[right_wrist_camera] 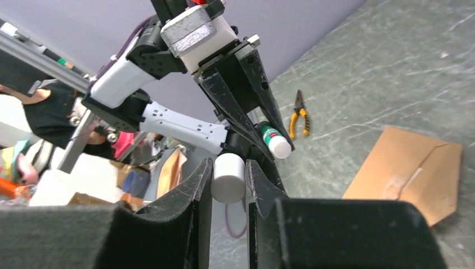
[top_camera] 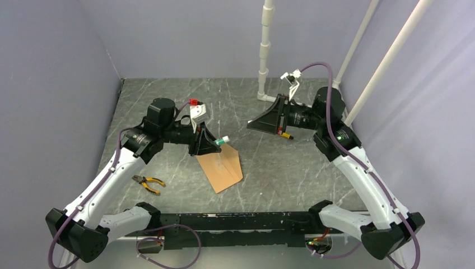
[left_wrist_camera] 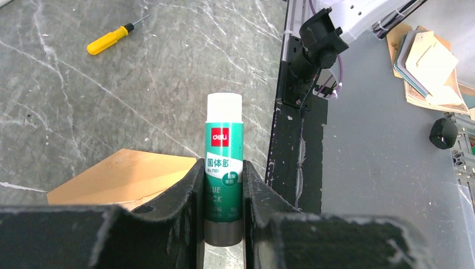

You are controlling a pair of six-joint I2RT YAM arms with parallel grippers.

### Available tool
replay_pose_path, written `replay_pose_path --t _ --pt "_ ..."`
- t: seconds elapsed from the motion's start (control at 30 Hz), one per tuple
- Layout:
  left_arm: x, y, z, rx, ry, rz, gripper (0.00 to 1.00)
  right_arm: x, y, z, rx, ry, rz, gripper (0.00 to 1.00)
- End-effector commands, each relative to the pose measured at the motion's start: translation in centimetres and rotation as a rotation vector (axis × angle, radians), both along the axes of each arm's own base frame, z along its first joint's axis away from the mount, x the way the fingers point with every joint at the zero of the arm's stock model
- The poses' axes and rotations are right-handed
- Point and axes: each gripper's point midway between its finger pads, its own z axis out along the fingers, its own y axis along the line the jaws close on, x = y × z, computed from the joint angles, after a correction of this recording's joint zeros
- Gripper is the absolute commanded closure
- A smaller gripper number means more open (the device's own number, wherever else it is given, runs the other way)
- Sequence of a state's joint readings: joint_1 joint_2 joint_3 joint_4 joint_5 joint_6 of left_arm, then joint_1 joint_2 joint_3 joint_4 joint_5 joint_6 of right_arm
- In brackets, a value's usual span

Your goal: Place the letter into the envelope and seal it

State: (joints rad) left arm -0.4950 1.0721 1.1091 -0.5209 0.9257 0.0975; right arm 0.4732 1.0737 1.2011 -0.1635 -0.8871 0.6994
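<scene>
The brown envelope (top_camera: 221, 170) lies flat on the marble table between the arms, also seen in the left wrist view (left_wrist_camera: 120, 176) and the right wrist view (right_wrist_camera: 411, 168). The letter is not in view. My left gripper (top_camera: 214, 144) hovers over the envelope's far end, shut on a green glue stick (left_wrist_camera: 224, 162) whose white end (right_wrist_camera: 278, 147) points toward the right arm. My right gripper (top_camera: 251, 124) is raised to the right of it and apart from it, shut on a small white cap (right_wrist_camera: 228, 178).
Yellow-handled pliers (top_camera: 148, 182) lie at the near left by the left arm. A yellow screwdriver (left_wrist_camera: 109, 39) lies on the table. A white pipe stand (top_camera: 263, 61) rises at the back. Walls close both sides, and a black rail (top_camera: 246, 221) runs along the near edge.
</scene>
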Motion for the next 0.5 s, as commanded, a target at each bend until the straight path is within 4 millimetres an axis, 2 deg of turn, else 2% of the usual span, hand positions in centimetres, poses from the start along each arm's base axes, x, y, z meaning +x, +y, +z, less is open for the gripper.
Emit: replay_pose_path --t 0.0,0.03,0.13,0.23,0.37,0.47 --pt "0.6 -0.2 0.7 -0.014 0.018 0.032 0.98 1.7 -1.4 -1.0 -0.095 -0.054 -0.103 1.0" --pt "0.8 -0.3 0.8 -0.011 0.03 0.04 0.98 3.8 -2.1 -2.9 -0.179 -0.027 -0.21 1.0" --pt "1.1 -0.3 0.7 0.005 0.064 0.058 0.98 8.0 -4.8 -8.4 -0.406 0.045 -0.444 1.0" --pt "1.4 -0.4 0.6 0.003 0.084 0.076 0.98 10.9 -8.2 -13.2 -0.605 0.114 -0.649 1.0" --pt "1.5 -0.3 0.7 -0.011 0.104 0.116 0.97 12.8 -11.7 -19.8 -0.822 0.221 -0.82 1.0" --pt "1.4 -0.3 0.7 -0.024 0.108 0.123 0.98 13.6 -12.8 -23.9 -0.912 0.28 -0.875 1.0"
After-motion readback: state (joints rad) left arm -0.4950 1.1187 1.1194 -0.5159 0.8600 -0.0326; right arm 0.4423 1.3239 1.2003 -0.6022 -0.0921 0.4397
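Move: The right hand, holding the glue cap, is high over the table; the open patch it heads for lies about 15 cm ahead, 12 cm to its right and nearly 40 cm below, with the yellow screwdriver some 20 cm ahead and 19 cm right at table level and the envelope about 5 cm ahead, 9 cm left. From the left hand, holding the uncapped glue stick, the envelope lies roughly 6 cm ahead, level sideways and 29 cm below. The right hand keeps its pinch on the cap and, after a slow start, sweeps fast down about 19 cm, forward some 13 cm and right about 8 cm, away from the glue stick towards the open table short of the screwdriver, while its wrist swings the fingers clockwise and tips them downward, close to 60 degrees in all. Meanwhile the left hand keeps hold of the glue stick and eases about 1.5 cm forward and 1 cm down above the envelope, turning some 10 degrees. ##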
